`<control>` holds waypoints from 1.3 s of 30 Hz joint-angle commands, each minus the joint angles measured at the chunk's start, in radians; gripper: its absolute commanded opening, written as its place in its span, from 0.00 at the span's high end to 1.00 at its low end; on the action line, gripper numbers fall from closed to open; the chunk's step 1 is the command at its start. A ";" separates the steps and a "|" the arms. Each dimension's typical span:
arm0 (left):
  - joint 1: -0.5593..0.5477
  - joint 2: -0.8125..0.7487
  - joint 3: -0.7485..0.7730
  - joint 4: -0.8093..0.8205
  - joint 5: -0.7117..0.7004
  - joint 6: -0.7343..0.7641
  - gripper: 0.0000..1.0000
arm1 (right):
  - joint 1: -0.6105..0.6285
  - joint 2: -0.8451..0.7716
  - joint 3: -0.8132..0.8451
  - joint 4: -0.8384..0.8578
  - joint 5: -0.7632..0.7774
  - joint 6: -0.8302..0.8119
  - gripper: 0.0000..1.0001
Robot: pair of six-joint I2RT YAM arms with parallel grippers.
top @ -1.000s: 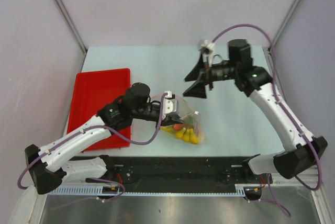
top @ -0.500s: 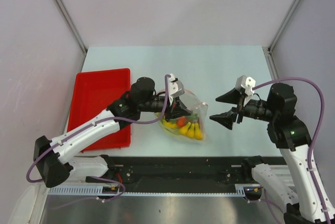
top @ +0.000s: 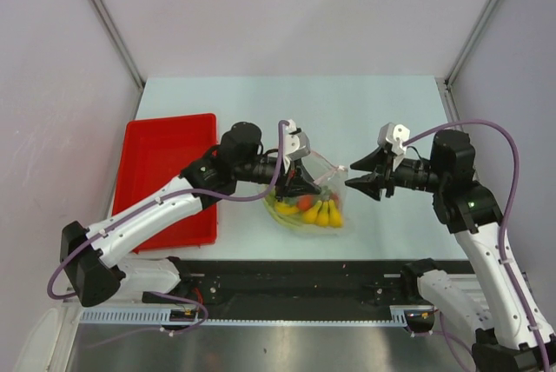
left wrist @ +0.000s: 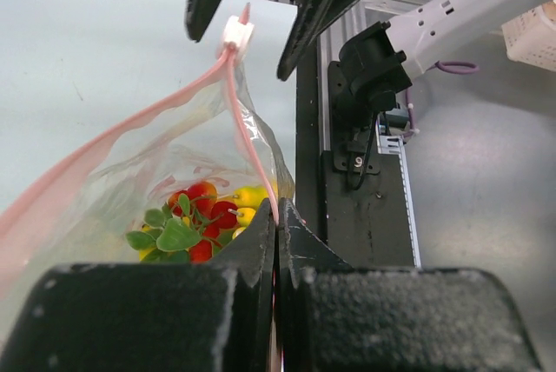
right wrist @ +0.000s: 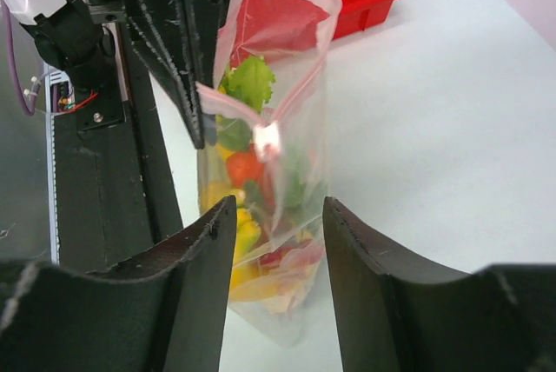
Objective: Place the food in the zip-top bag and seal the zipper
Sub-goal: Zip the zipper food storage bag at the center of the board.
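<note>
The clear zip-top bag (top: 318, 189) hangs over the table centre, with the food (top: 317, 211) inside: yellow bananas, red strawberries and green leaves. My left gripper (top: 293, 177) is shut on the pinkish zipper (left wrist: 248, 142) at the bag's mouth and holds it up. The strip runs from its jaws (left wrist: 276, 235) to a white slider (left wrist: 236, 33). My right gripper (top: 349, 176) is open, level with the slider end. Its fingers sit on either side of the bag's end without touching (right wrist: 274, 211). The food (right wrist: 246, 168) shows through the plastic.
A red tray (top: 165, 163) stands at the table's left, behind the left arm. The black base rail (top: 295, 278) runs along the near edge, just in front of the bag. Grey walls close the back and sides.
My right arm swung from the far back down to the right, then moved left with open fingers up to the bag's end. My left gripper shifted right and raised the bag's mouth.
</note>
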 commanded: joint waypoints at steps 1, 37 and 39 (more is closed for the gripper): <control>-0.003 -0.002 0.057 -0.006 0.046 0.044 1.00 | 0.027 0.028 0.010 0.076 -0.017 -0.005 0.50; -0.073 0.104 0.407 -0.267 -0.083 0.475 0.33 | 0.201 0.027 -0.005 0.111 0.138 -0.025 1.00; -0.081 0.126 0.445 -0.316 -0.052 0.480 0.39 | 0.201 0.027 -0.002 0.110 0.144 -0.017 1.00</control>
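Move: The zip's white slider, at the bag's right-hand end, lies about 4 cm to the left of the right hand and 1 cm below it. From the left hand, which already pinches the bag's rim, the slider is some 5 cm to the right, 4 cm ahead and 2 cm higher. Inside the bag, about 14 cm below the slider, the yellow peppers sit 6 cm nearer the base, with the tomatoes 5 cm left and 2 cm farther out of them. Bring the half-open right gripper about 3 cm left to the bag's corner, easing slightly down, and shut its fingers on the zip strip's end just behind the white slider; hold there. Only then open the left fingers off the rim and lift that hand some 9 cm, a little forward, rolling it nearly 30 degrees, then ease it right and slightly down, above the bag, fingers open. ##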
